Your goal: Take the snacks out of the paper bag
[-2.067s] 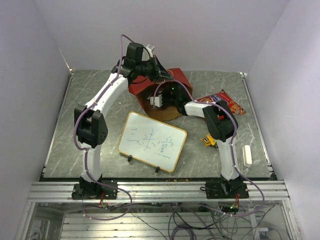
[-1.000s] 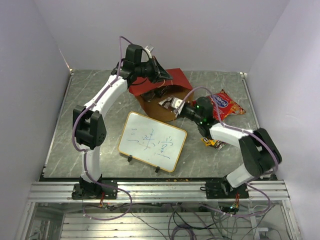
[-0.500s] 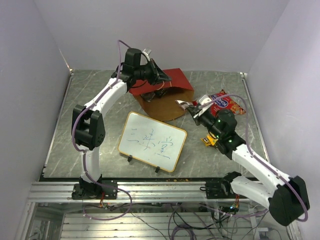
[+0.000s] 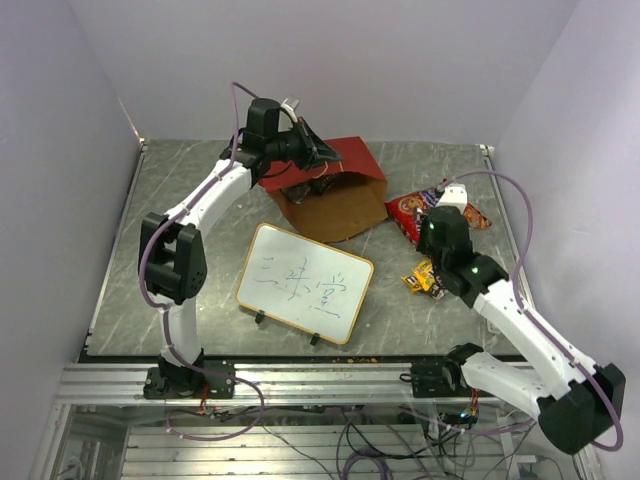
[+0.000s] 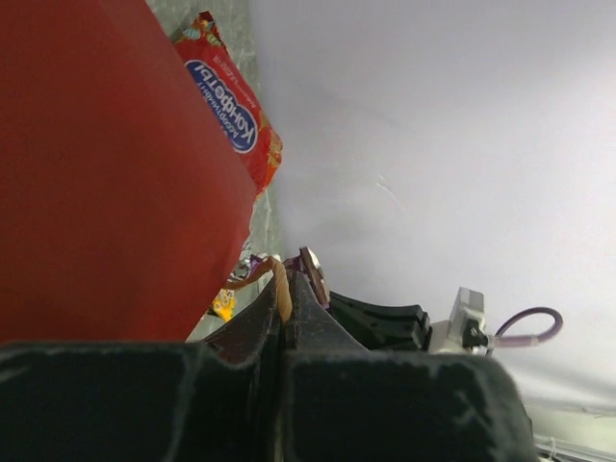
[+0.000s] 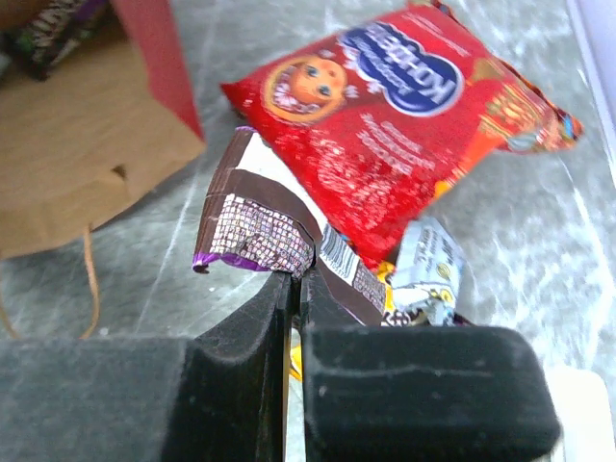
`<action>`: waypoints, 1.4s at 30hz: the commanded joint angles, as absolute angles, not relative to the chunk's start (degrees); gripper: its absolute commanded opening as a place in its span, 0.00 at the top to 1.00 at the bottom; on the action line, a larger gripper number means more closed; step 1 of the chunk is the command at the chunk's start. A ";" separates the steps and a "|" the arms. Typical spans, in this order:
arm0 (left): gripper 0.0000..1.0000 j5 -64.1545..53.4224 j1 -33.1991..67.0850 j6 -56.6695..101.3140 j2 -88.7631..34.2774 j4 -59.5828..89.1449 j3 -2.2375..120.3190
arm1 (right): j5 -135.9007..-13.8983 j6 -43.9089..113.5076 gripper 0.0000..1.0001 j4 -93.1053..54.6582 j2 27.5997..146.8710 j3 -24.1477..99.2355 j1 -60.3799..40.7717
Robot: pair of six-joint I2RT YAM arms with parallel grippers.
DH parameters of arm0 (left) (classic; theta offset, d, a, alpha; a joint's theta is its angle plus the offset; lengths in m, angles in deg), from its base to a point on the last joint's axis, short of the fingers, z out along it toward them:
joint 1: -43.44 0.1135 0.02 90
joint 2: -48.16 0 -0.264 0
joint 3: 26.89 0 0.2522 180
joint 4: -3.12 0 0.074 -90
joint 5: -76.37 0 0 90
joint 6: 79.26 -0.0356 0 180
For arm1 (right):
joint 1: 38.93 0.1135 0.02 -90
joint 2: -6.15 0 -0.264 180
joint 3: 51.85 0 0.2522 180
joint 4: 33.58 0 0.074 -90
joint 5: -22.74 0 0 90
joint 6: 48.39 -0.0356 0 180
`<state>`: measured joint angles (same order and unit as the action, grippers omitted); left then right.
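The paper bag [image 4: 340, 195], red outside and brown inside, lies on its side at the back middle. My left gripper [image 4: 318, 155] is shut on its string handle [image 5: 279, 285], beside the bag's red wall [image 5: 106, 173]. To the right of the bag's mouth, my right gripper [image 6: 296, 279] is shut on a brown and purple candy packet [image 6: 274, 221] and holds it above the table. The red chip bag [image 6: 404, 125] lies just beyond, with a silver packet [image 6: 423, 265] beside it. Small packets [image 4: 420, 280] lie on the table. Another snack [image 6: 48, 24] shows inside the bag's mouth.
A gold-framed whiteboard [image 4: 305, 283] with writing lies front of centre, near the bag's mouth. The bag's second string handle [image 6: 89, 279] trails on the grey table [image 4: 180, 250]. Lilac walls close in the left, back and right sides.
My right arm has pulled out of the bag's mouth with the brown packet and swung right, up to the chip bag. The left gripper keeps its hold on the handle.
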<state>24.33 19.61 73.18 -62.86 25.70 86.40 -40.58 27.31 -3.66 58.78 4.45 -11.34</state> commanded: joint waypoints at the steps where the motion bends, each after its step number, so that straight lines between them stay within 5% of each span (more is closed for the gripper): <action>1: 0.93 23.92 19.21 74.99 -62.15 21.62 88.80 | -27.31 9.16 1.00 16.83 64.62 13.27 -11.29; 8: 0.93 23.10 18.92 80.03 -59.55 16.48 81.86 | -23.83 -5.86 1.00 23.19 68.63 9.99 -11.83; 25: 0.93 22.91 18.70 76.38 -59.44 20.55 84.92 | -25.00 -5.04 1.00 15.81 77.95 5.84 -12.21; 29: 0.93 22.83 18.69 76.79 -59.40 19.92 84.56 | -25.34 -2.89 0.91 15.15 76.86 5.59 -12.21; 34: 0.93 24.32 18.74 74.77 -61.27 24.61 88.80 | -24.95 -1.95 0.69 14.43 75.02 7.09 -12.23; 42: 0.93 24.91 18.66 77.45 -61.51 20.04 86.95 | -25.48 3.96 0.66 10.10 72.70 7.46 -12.17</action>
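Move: Over the open table right of the paper bag, the right hand holds a brown-and-white snack. The small snack pile, where it goes, lies roughly 4 cm back, 4 cm to the right and 17 cm below. The red candy bag's middle is about 13 cm ahead, 5 cm right and 16 cm below; the paper bag some 20 cm ahead, 27 cm left and 10 cm below. From the left hand, the pile is about 19 cm back, 26 cm right and 26 cm below. Swinging first rightward, then sinking some 11 cm and easing back onto the small snack pile, the right hand tips down about 20 degrees and turns clockwise nearly 30. Low over the pile its fingers open about a third and let go of the brown-and-white snack, then lift 2 cm, drifting forward. The left hand keeps its pinch on the paper bag's handle, rising slightly at the end. ##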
